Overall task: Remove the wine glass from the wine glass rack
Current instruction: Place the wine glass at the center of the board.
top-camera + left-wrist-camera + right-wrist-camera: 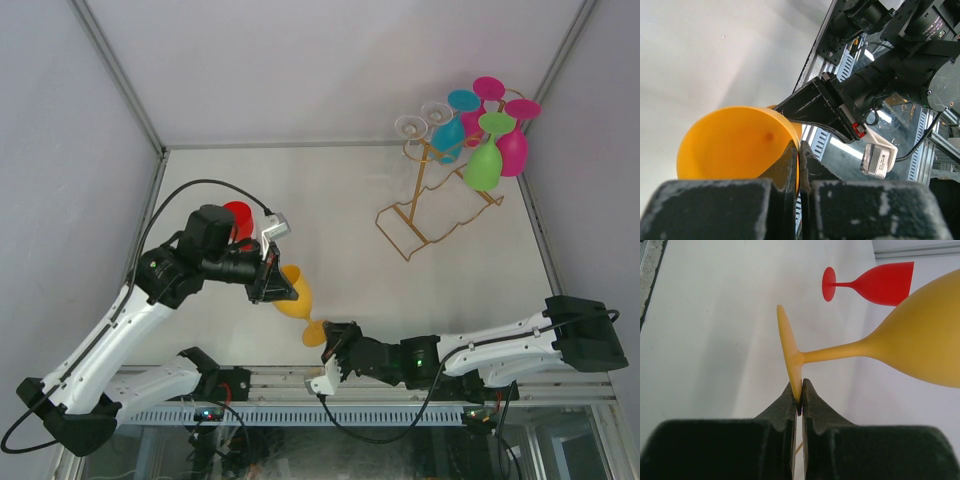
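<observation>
An orange wine glass (pixel 293 297) hangs on its side above the near table, held at both ends. My left gripper (pixel 275 283) is shut on the bowl's rim; in the left wrist view one finger is inside the bowl (pixel 735 145) and one outside, the left gripper (pixel 800 160) pinching the wall. My right gripper (pixel 325 338) is shut on the edge of the glass's foot (pixel 790 350), the right gripper (pixel 800 397) squeezing it from the right. The gold wire wine glass rack (pixel 430 215) stands at the back right, apart from both arms.
Green (pixel 483 165), teal (pixel 452 135), magenta (pixel 513 148) and clear (pixel 412 127) glasses hang from the rack's loops. A red wine glass (pixel 240 220) stands upright behind my left arm, the red glass (pixel 880 282) beyond the orange one. Walls enclose the table.
</observation>
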Controlling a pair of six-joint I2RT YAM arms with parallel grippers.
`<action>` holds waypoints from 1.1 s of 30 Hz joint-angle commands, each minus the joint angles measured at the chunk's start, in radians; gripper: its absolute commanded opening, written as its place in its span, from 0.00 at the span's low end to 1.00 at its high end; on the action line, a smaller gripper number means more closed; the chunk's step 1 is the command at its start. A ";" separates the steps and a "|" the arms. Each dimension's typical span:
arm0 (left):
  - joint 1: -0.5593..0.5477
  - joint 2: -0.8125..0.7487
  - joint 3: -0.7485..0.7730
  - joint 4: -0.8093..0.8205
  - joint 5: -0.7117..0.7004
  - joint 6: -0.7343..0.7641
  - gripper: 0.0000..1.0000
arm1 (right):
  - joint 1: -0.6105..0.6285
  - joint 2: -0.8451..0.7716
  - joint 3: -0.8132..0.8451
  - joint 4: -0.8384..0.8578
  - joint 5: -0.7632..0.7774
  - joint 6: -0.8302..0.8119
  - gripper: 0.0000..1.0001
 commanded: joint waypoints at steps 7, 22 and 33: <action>-0.011 -0.003 0.050 -0.018 -0.017 -0.010 0.00 | -0.007 -0.018 0.011 0.085 0.058 0.023 0.00; -0.011 -0.029 0.051 -0.016 -0.057 -0.020 0.00 | -0.010 -0.013 0.011 0.076 0.080 0.034 0.16; -0.011 -0.017 0.054 -0.015 -0.069 -0.025 0.00 | -0.009 -0.020 0.011 0.066 0.081 0.048 0.34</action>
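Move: The yellow wine glass is held at both ends, roughly upright. Its middle lies about 8 cm below the left hand, 3 cm to its right and 2 cm ahead; from the right hand it is some 7 cm up, 3 cm left and 2 cm ahead. The glass's foot centre is only about 2 cm left of the right hand, 1 cm ahead and 1 cm up. The red glass stands roughly 18 cm ahead of the left hand, 16 cm left and 18 cm lower. Forward by only about 1 cm, with a slight drift up and to its right, the right hand eases off after first holding still. Its fingers part to roughly a third open, letting go of the glass's foot, and the wrist turns barely 5 degrees clockwise. The left hand stays practically in place, its shut fingers keeping their pinch on the near side of the yellow rim. ##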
